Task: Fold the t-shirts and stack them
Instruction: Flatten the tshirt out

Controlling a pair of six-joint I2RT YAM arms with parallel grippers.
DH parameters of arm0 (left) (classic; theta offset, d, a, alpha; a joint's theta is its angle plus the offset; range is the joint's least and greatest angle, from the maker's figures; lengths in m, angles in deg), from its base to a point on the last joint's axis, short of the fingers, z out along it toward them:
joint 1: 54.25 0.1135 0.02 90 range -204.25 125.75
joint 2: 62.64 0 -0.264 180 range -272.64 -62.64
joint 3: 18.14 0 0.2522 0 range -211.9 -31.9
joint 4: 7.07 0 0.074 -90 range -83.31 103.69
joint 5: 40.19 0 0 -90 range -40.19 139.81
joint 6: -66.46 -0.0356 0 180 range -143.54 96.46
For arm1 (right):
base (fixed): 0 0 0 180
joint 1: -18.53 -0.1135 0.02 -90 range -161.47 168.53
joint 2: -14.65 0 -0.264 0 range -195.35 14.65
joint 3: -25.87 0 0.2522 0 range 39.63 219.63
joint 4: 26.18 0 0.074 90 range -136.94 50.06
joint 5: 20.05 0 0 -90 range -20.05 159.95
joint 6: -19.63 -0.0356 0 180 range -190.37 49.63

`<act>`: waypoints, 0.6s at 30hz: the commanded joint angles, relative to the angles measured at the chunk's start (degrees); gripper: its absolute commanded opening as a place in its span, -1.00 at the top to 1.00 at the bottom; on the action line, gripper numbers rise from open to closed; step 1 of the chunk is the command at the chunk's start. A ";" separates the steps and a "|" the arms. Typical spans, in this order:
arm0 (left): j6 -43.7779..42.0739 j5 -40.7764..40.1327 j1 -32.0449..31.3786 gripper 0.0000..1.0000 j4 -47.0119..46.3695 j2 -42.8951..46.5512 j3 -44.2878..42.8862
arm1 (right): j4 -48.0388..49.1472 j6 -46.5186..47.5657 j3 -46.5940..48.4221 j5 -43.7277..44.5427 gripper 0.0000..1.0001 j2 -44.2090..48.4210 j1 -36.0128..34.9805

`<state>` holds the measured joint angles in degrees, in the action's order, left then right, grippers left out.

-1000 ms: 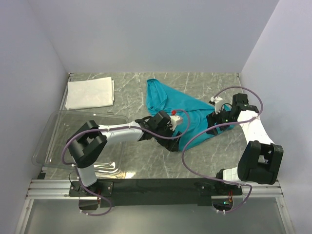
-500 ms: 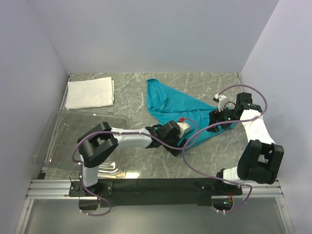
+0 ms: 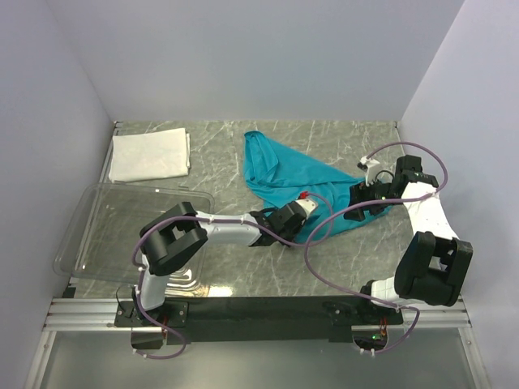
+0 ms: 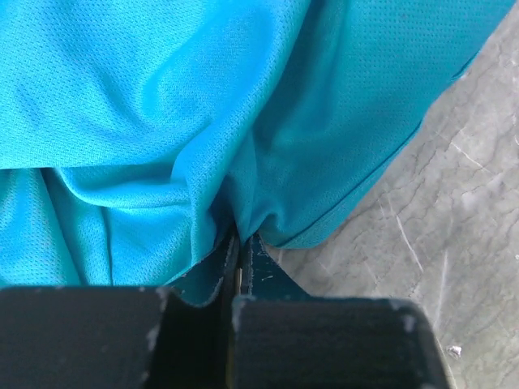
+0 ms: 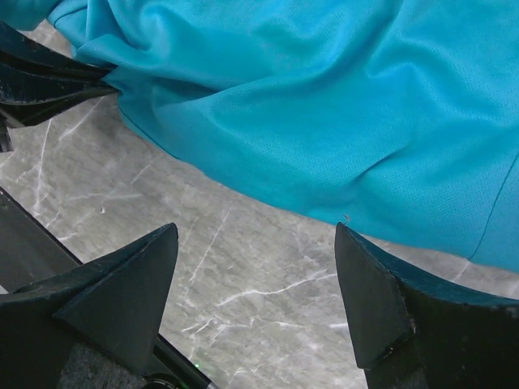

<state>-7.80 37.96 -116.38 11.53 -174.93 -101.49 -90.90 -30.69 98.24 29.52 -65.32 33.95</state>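
The teal-blue t-shirt (image 3: pixel 284 166) lies crumpled on the marble table, right of centre. My left gripper (image 3: pixel 303 212) reaches across to its near edge and is shut on a fold of the cloth. In the left wrist view the gripper (image 4: pixel 241 245) has its jaws pressed together, pinching the teal t-shirt (image 4: pixel 162 121) at its hem. My right gripper (image 3: pixel 362 197) is at the shirt's right corner. It stands open (image 5: pixel 255 229) above bare marble, just short of the teal t-shirt's (image 5: pixel 324 97) edge. The white t-shirt (image 3: pixel 150 156) is a folded rectangle at the back left.
A clear plastic bin (image 3: pixel 89 235) sits at the front left beside the left arm. Purple cables loop from both arms over the table's near half. Walls close in the table on three sides.
My left gripper has come down onto the shirt's near edge and closed on the cloth. The right gripper has hardly moved and stays open.
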 commanded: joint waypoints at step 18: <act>4.46 10.89 3.42 0.99 -0.18 17.10 7.35 | 6.48 14.11 -4.12 13.96 -0.63 -5.90 -3.54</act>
<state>-4.78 45.41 -113.43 11.73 -158.74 -95.48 -88.37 -19.80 94.70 40.26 -70.50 32.58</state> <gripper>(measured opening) 0.023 0.819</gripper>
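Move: The t-shirt's near edge, the part the right hand goes for, lies roughly 9 cm below that open hand and about 2 cm ahead. The same part is some 18 cm to the right of the left hand and 4 cm farther out. The left hand already pinches the near-left part; the t-shirt's middle is about 17 cm ahead of it and 6 cm to its right, and the far-left corner some 37 cm ahead and 10 cm left. The t-shirt's near-left part, still pinched in the left hand's shut fingers, is drawn almost straight up about 9 cm, with a slight pull back and left. Meanwhile the right hand, fingers staying wide open, sinks about 5 cm towards the near edge, easing some 3 cm to its right as its wrist rolls some 15 degrees. ##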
